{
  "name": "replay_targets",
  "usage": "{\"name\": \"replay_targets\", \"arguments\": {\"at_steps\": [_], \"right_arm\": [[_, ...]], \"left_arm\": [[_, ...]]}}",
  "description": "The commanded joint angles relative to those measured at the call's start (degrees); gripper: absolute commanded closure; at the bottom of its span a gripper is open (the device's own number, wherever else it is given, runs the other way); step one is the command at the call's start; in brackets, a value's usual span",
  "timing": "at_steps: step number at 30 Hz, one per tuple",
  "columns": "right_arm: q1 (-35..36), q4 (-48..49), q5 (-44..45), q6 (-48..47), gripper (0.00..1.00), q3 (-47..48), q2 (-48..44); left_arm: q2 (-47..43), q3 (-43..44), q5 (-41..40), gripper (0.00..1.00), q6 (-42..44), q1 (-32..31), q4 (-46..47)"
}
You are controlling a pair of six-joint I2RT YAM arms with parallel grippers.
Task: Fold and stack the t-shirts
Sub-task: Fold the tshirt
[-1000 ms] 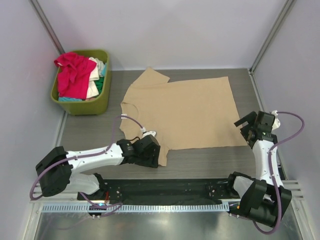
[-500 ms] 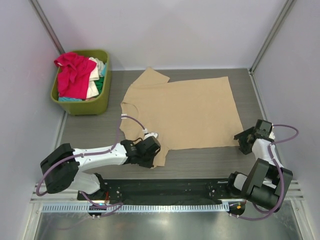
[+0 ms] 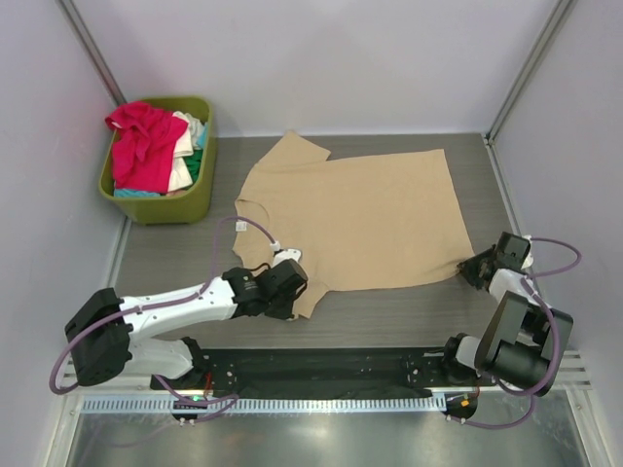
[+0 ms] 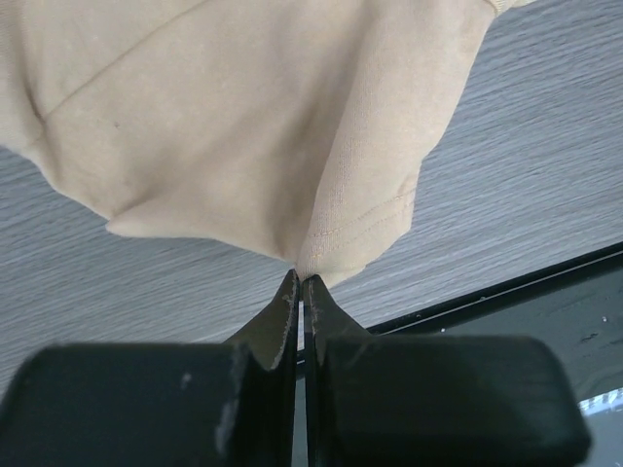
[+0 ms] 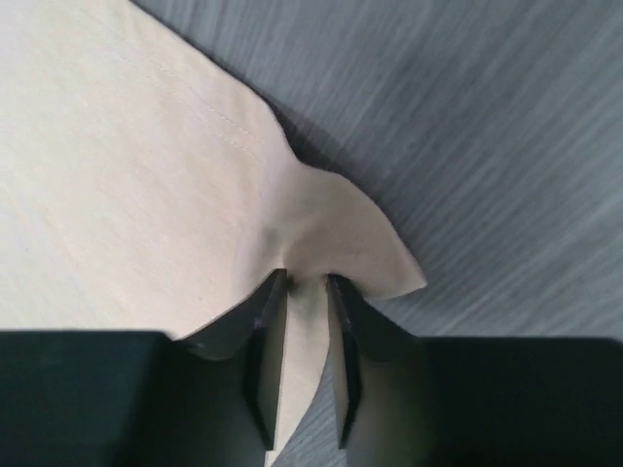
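Observation:
A tan t-shirt (image 3: 360,209) lies spread flat in the middle of the table. My left gripper (image 3: 295,295) is at its near sleeve and is shut on the sleeve's edge (image 4: 336,243). The cloth (image 4: 234,107) rises from the pinched jaw tips (image 4: 300,282). My right gripper (image 3: 474,267) sits low at the shirt's near right hem corner. Its jaws (image 5: 307,282) stand narrowly apart around a puckered fold of the tan corner (image 5: 350,238), with a gap still showing. More t-shirts fill the basket: pink-red (image 3: 141,146), cream-white (image 3: 185,146) and a little teal (image 3: 131,193).
The olive-green plastic basket (image 3: 200,195) stands at the far left by the wall. A black rail (image 3: 321,370) runs along the near table edge between the arm bases. White walls close in the left, back and right sides.
The left jaws have shut on the sleeve edge and raised it slightly. The right gripper came down to the hem corner and its jaws have narrowed around the cloth.

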Motion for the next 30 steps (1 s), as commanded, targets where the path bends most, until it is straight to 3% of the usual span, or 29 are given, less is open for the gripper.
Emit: {"name": "replay_targets", "arguments": {"at_steps": [1, 2, 4, 9, 17, 20, 24, 30], "right_arm": [[0.0, 1.4, -2.0, -0.6, 0.77, -3.2, 3.5], [0.0, 1.4, -2.3, -0.7, 0.90, -3.1, 3.4], [0.0, 1.2, -2.8, -1.3, 0.98, -3.2, 2.6], [0.0, -2.6, -3.9, -1.1, 0.99, -3.4, -5.0], [0.0, -12.9, -3.7, -1.4, 0.99, 1.9, -19.7], [0.0, -12.5, -5.2, -0.4, 0.99, 4.6, -18.3], [0.1, -9.2, -6.8, 1.2, 0.99, 7.7, -13.2], [2.6, -2.9, -6.5, 6.8, 0.98, 12.7, -5.6]], "left_arm": [[-2.0, 1.8, -2.6, 1.00, 1.1, 0.7, -2.5], [-2.2, 2.0, -2.6, 1.00, 1.2, 0.9, -2.7], [-3.0, 2.9, -3.0, 1.00, 1.3, 0.9, -4.3], [-4.4, 8.0, -5.3, 1.00, 4.1, 1.1, -11.1], [-0.3, 23.9, -8.3, 1.00, 14.4, 3.6, -22.5], [3.9, 29.6, -9.2, 1.00, 19.9, 6.8, -24.9], [12.0, 37.7, -16.3, 1.00, 26.6, 11.0, -28.6], [25.7, 54.8, -15.6, 1.00, 34.1, 19.8, -28.6]]}}
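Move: The left hand already pinches the near sleeve, about 5 cm above the table. The far sleeve lies some 47 cm straight ahead of it, the white collar label about 24 ahead and 15 to its left, and the laundry basket roughly 38 ahead and 37 left. From the right hand, almost at table height at the near hem corner, the far hem corner is about 35 cm straight ahead, with the far sleeve some 44 cm left of that corner. The right fingers finish closing on the near hem corner, draw it back about 2 cm, then lift it some 7 cm and begin easing forward. The left hand keeps its pinch on the near sleeve, rises about 12 cm, then swings forward some 16 cm over the shirt towards the far sleeve, its left side tilting up by roughly 25 degrees. ##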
